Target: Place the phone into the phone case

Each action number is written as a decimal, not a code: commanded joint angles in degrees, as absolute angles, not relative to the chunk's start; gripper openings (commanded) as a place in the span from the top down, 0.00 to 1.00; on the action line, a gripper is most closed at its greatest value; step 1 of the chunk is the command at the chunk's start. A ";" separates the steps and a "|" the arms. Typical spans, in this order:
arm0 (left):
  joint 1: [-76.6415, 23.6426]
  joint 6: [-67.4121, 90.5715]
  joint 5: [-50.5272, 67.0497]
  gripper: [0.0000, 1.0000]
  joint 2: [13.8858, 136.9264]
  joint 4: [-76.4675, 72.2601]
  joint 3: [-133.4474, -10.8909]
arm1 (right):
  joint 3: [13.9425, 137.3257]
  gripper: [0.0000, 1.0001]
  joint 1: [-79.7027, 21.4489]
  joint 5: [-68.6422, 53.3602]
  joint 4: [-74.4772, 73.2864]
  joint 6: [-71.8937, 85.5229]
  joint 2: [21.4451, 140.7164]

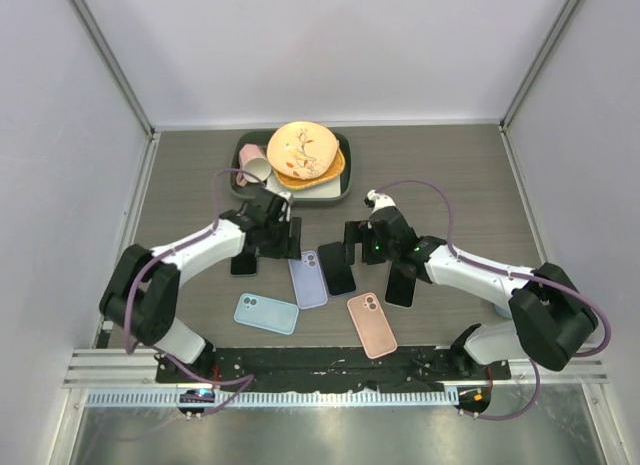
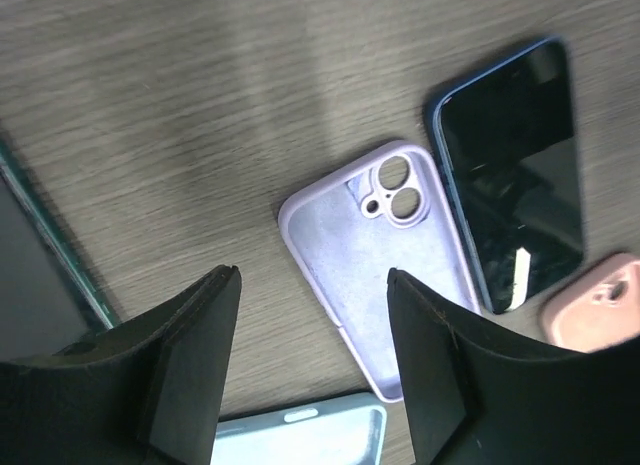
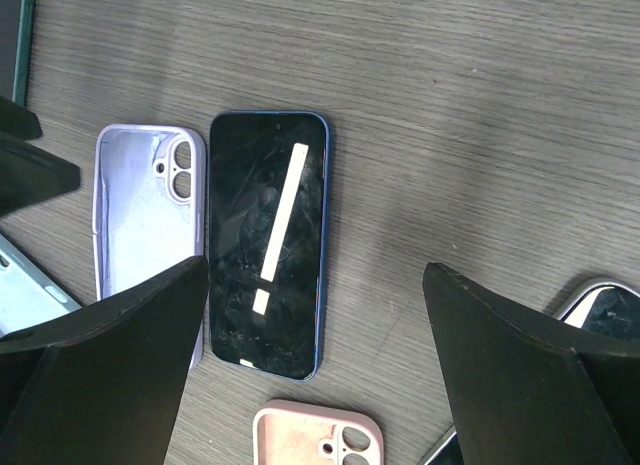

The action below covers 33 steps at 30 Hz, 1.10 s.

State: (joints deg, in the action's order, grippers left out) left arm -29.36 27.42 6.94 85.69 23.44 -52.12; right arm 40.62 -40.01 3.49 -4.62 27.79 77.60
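A blue-edged phone (image 3: 268,240) lies screen up on the table, right beside an empty lilac phone case (image 3: 145,200) that lies open side up. In the top view the phone (image 1: 337,268) and the lilac case (image 1: 308,278) sit mid-table between the arms. My right gripper (image 3: 315,267) hovers open above the phone's far end and the bare table next to it, holding nothing. My left gripper (image 2: 312,275) is open too, just above the table at the left edge of the lilac case (image 2: 385,255), with the phone (image 2: 510,170) further right.
A pink case (image 1: 371,324) and a light blue case (image 1: 266,313) lie nearer the arm bases. A second dark phone (image 1: 401,283) lies right of centre, and a green-edged one (image 2: 40,275) at the left. A tray (image 1: 243,180) with plates and a cup stands at the back.
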 commanded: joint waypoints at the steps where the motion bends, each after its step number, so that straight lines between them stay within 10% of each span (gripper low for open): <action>1: -33.83 22.50 0.53 0.36 91.92 27.77 -57.21 | 42.01 0.06 -40.17 3.78 -3.69 27.69 77.78; 8: -38.66 21.18 -4.83 0.62 101.77 31.46 -63.01 | 41.31 0.06 -39.99 5.71 -4.92 26.90 75.94; 12: -40.07 22.05 -11.49 1.00 106.87 37.08 -66.88 | 41.31 0.06 -39.73 6.42 -5.19 26.54 75.24; 31: -38.58 50.02 -25.06 1.00 87.99 33.59 -54.50 | 43.42 0.06 -39.55 3.25 -0.97 24.70 79.72; 33: -38.93 48.00 -21.98 0.89 86.67 30.42 -53.44 | 43.51 0.06 -39.64 2.99 -0.97 24.17 79.72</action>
State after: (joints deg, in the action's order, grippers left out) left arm -38.48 46.22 -23.05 90.45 35.79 -54.98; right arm 40.99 -39.64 3.86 -3.31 25.87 79.64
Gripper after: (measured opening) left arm 0.026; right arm 0.941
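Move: The lavender phone case's middle lies about 7 cm back, 5 cm right of and 5 cm below the left hand, which hovers near its far-left corner. From that hand the blue-edged phone is 4 cm back and 13 right, the light-blue case 16 back and 7 left, and the teal-edged phone level, 12 left. From the right hand the lavender case is some 7 cm back, 14 left, 7 below. Left hand drops about 5 cm, pinches the lavender case's far-left corner, then drags it leftwards, rising slightly. ##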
